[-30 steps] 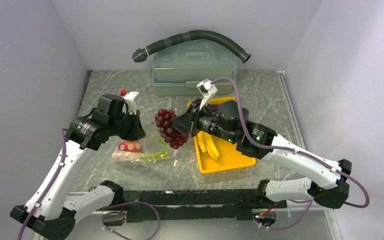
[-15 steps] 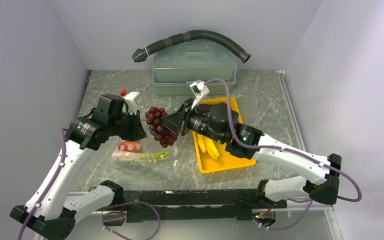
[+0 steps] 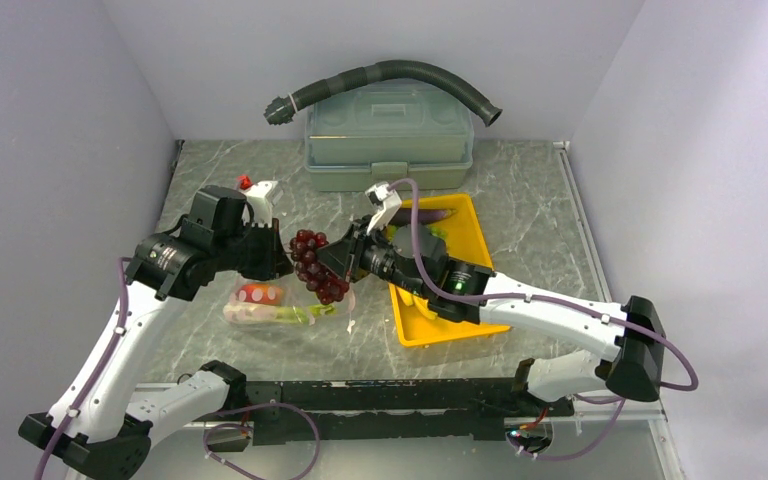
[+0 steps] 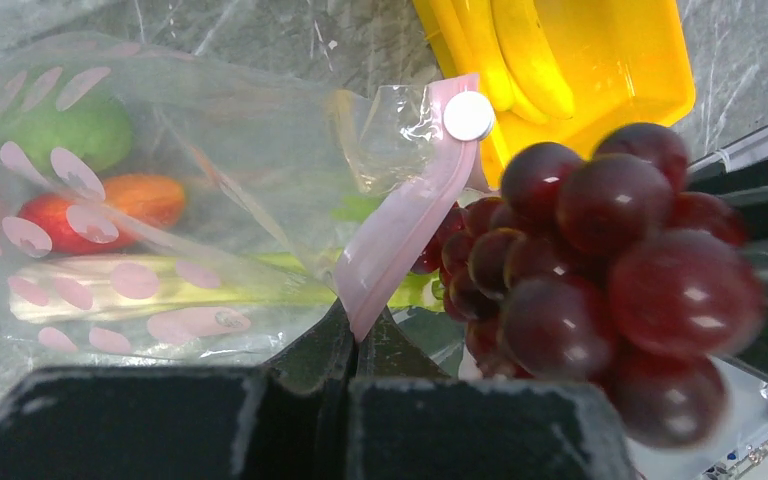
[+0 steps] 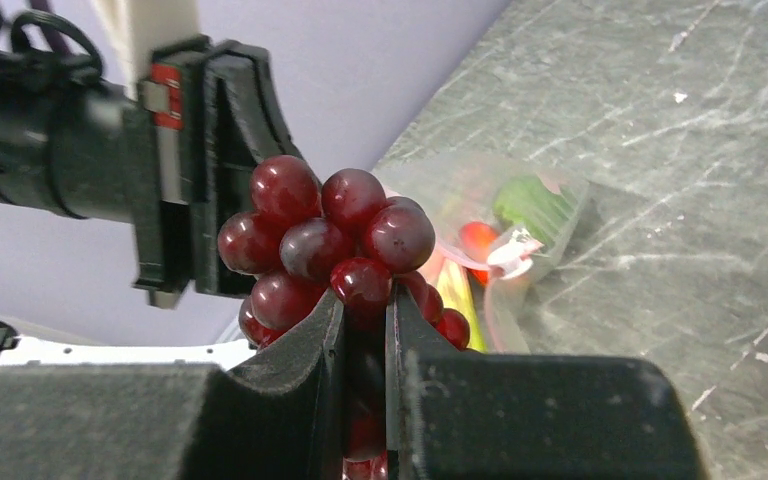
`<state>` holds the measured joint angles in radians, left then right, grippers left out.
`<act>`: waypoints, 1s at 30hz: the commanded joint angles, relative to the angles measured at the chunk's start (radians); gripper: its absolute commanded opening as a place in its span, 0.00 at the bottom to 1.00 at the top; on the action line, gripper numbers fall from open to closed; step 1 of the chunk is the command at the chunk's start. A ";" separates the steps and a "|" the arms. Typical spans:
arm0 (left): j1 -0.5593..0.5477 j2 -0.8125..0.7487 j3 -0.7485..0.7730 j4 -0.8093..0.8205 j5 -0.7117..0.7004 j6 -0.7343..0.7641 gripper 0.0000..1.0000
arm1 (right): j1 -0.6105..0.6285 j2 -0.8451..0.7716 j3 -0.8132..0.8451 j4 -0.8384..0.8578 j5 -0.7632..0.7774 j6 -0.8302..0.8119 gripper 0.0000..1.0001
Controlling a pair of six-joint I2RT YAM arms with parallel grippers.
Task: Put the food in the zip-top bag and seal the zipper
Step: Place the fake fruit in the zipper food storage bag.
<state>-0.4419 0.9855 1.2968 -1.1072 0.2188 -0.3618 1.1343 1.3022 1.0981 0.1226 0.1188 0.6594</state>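
The clear zip-top bag [image 3: 280,305] with pink dots lies on the table left of the tray, with a leek, a green piece [image 4: 60,128] and red pieces [image 4: 50,215] inside. My left gripper [image 4: 357,325] is shut on the bag's pink zipper strip [image 4: 400,225] and lifts the mouth edge. My right gripper [image 5: 365,300] is shut on a bunch of dark purple grapes [image 3: 315,262], held in the air just above the bag's mouth, close to the left gripper. Yellow bananas [image 4: 520,50] lie in the tray, and an eggplant [image 3: 422,213] rests at its far end.
The yellow tray [image 3: 460,320] sits right of the bag under my right arm. A grey-green lidded box [image 3: 388,135] stands at the back wall with a dark corrugated hose [image 3: 390,75] above it. Grey walls close in both sides.
My right gripper has carried the grapes leftward and down from beside the tray to just over the bag's mouth. The left gripper has kept its hold on the strip.
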 commanded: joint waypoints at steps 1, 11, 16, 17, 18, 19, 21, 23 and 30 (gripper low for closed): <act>0.004 -0.015 0.048 0.015 0.022 -0.008 0.00 | 0.007 -0.006 -0.032 0.115 0.044 0.008 0.00; 0.003 -0.017 0.048 0.014 0.021 -0.009 0.00 | 0.018 0.116 0.013 0.007 0.089 -0.078 0.00; 0.004 -0.019 0.051 0.009 0.016 -0.008 0.00 | 0.025 0.188 0.079 -0.063 0.092 -0.106 0.13; 0.004 -0.019 0.049 0.009 0.016 -0.007 0.00 | 0.028 0.194 0.086 -0.067 0.090 -0.111 0.14; 0.004 -0.017 0.049 0.009 0.016 -0.006 0.00 | 0.033 0.198 0.094 -0.073 0.087 -0.123 0.13; 0.004 -0.015 0.048 0.009 0.016 -0.005 0.00 | 0.040 0.202 0.101 -0.079 0.088 -0.133 0.09; 0.004 -0.012 0.049 0.007 0.015 -0.002 0.00 | 0.051 0.207 0.117 -0.095 0.102 -0.147 0.03; 0.004 -0.010 0.053 0.004 0.009 0.001 0.00 | 0.058 0.213 0.127 -0.116 0.108 -0.155 0.00; 0.003 0.001 0.088 -0.024 -0.023 0.013 0.00 | 0.085 0.232 0.136 -0.202 0.152 -0.187 0.00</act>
<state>-0.4355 0.9890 1.3121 -1.1751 0.1825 -0.3573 1.1927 1.5127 1.1988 -0.0257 0.2428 0.5171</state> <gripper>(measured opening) 0.012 0.143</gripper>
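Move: The right hand holds the grape bunch; the bag's open mouth is about 6 cm to its left, 2 cm back and some 10 cm below. From there the celery in the bag lies about 15 cm left, 11 cm back and 20 cm down; the yellow tray is some 22 cm right, 1 cm back and as far down. The left hand pinches the zipper rim, with the mouth's middle about 5 cm to its right, 2 cm back and 3 cm below. Grapes come up against the pink zipper rim and into the bag's mouth as the right hand, grip kept, sinks about 8 cm and then edges some 3 cm left, its fingers tipping down by 15 to 20 degrees. The left hand keeps pinching the rim and, late on, shifts about a centimetre to the left. ##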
